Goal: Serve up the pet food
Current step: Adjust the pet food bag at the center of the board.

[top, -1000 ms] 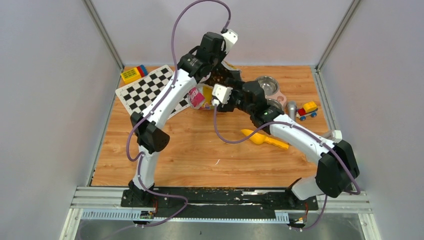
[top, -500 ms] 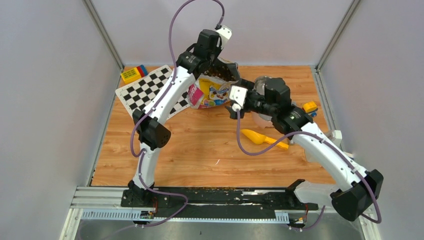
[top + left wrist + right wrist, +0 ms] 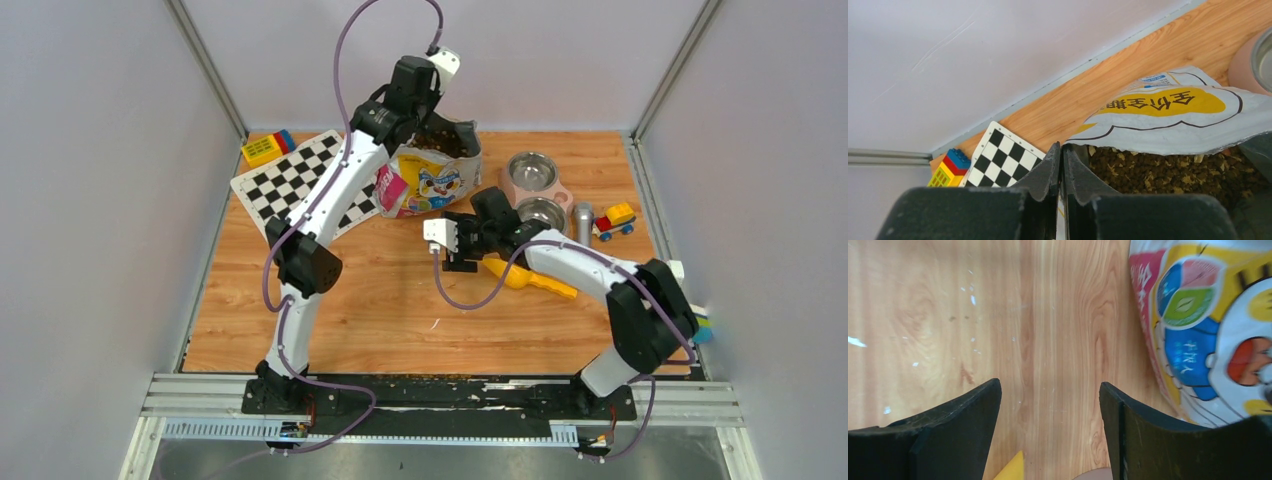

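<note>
The pet food [image 3: 1158, 170] is a heap of brown kibble inside the open cartoon-cat bag [image 3: 432, 182], which stands at the back of the table. My left gripper [image 3: 420, 138] is shut on the bag's left rim [image 3: 1062, 147]; a thin white edge of it shows between the fingers. The kibble [image 3: 447, 146] shows through the bag's mouth from above. My right gripper [image 3: 458, 258] hovers open over bare wood [image 3: 1050, 395], in front of the bag [image 3: 1213, 330]. The yellow scoop [image 3: 525, 277] lies just right of it, and its tip [image 3: 1010, 467] shows at the bottom edge.
A pink stand with two steel bowls [image 3: 532, 178] is right of the bag; its rim [image 3: 1243, 60] shows in the left wrist view. A checkerboard [image 3: 290, 182] and toy bricks [image 3: 262, 148] lie at the back left. A grey cylinder [image 3: 582, 218] and a toy truck [image 3: 614, 220] lie at the right.
My right gripper has drawn back from the bag and come down over the table beside the scoop. The left gripper has kept hold of the bag's rim, and the bag's front now shows.
</note>
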`<state>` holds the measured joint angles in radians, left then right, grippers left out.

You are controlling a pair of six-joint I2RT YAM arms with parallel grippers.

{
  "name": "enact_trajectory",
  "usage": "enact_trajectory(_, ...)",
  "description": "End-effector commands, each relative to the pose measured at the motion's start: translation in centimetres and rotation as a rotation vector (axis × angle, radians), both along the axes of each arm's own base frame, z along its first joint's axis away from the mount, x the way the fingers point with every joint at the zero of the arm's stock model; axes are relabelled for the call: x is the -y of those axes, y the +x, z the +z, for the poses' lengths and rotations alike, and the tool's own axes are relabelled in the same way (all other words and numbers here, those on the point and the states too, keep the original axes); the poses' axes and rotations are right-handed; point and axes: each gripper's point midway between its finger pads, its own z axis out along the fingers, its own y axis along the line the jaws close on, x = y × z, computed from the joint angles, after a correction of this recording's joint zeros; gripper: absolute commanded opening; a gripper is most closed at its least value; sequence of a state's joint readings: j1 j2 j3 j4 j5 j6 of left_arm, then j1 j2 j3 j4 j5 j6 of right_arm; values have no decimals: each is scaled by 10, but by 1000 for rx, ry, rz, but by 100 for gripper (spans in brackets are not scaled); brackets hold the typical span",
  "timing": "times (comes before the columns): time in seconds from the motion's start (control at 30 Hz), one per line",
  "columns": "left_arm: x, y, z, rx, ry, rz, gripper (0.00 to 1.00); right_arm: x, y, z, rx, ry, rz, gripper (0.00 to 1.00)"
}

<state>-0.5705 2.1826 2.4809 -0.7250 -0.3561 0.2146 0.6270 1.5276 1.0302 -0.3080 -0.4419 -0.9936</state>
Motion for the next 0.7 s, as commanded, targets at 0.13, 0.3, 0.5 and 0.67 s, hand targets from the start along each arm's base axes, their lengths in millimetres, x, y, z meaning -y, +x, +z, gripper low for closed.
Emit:
enact_trajectory(0.13, -22, -14, 52, 63, -75, 12, 17, -11, 73, -15, 195, -18, -144, 71)
enact_trajectory(0.3, -17, -18, 50, 46, -90, -13, 34, -14, 89, -23, 237, -26, -166, 71)
enact_trajectory(0.5, -15, -21, 54, 45, -107, -29, 56, -16, 93, -23, 239, -24, -176, 71)
enact_trajectory(0.67, -13, -27, 62, 46, -131, -47, 84, -16, 88, -14, 232, -14, -163, 71)
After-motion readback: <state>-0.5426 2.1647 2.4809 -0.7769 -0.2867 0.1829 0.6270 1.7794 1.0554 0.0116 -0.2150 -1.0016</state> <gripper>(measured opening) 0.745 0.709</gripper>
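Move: The left hand is at the left rim of the pet food bag's mouth; the bag's middle lies about 7 cm to its right, 3 cm back and 16 cm below. The checkerboard is some 25 cm left, 8 cm back and 31 cm below. From the right hand the bag's middle is about 18 cm ahead, 4 cm left and 3 cm higher; the scoop is 15 cm right, 6 cm back, and the bowls 17 cm right, 11 cm ahead, both about 10 cm lower. Forward about 8 cm and down some 5 cm, the right hand closes in on the lower front of the bag, levelling off late and turning roughly 10 degrees clockwise, its fingers staying wide open. Meanwhile the left hand spreads its nearly shut fingers and lets go of the bag's left rim, easing only slightly left. ##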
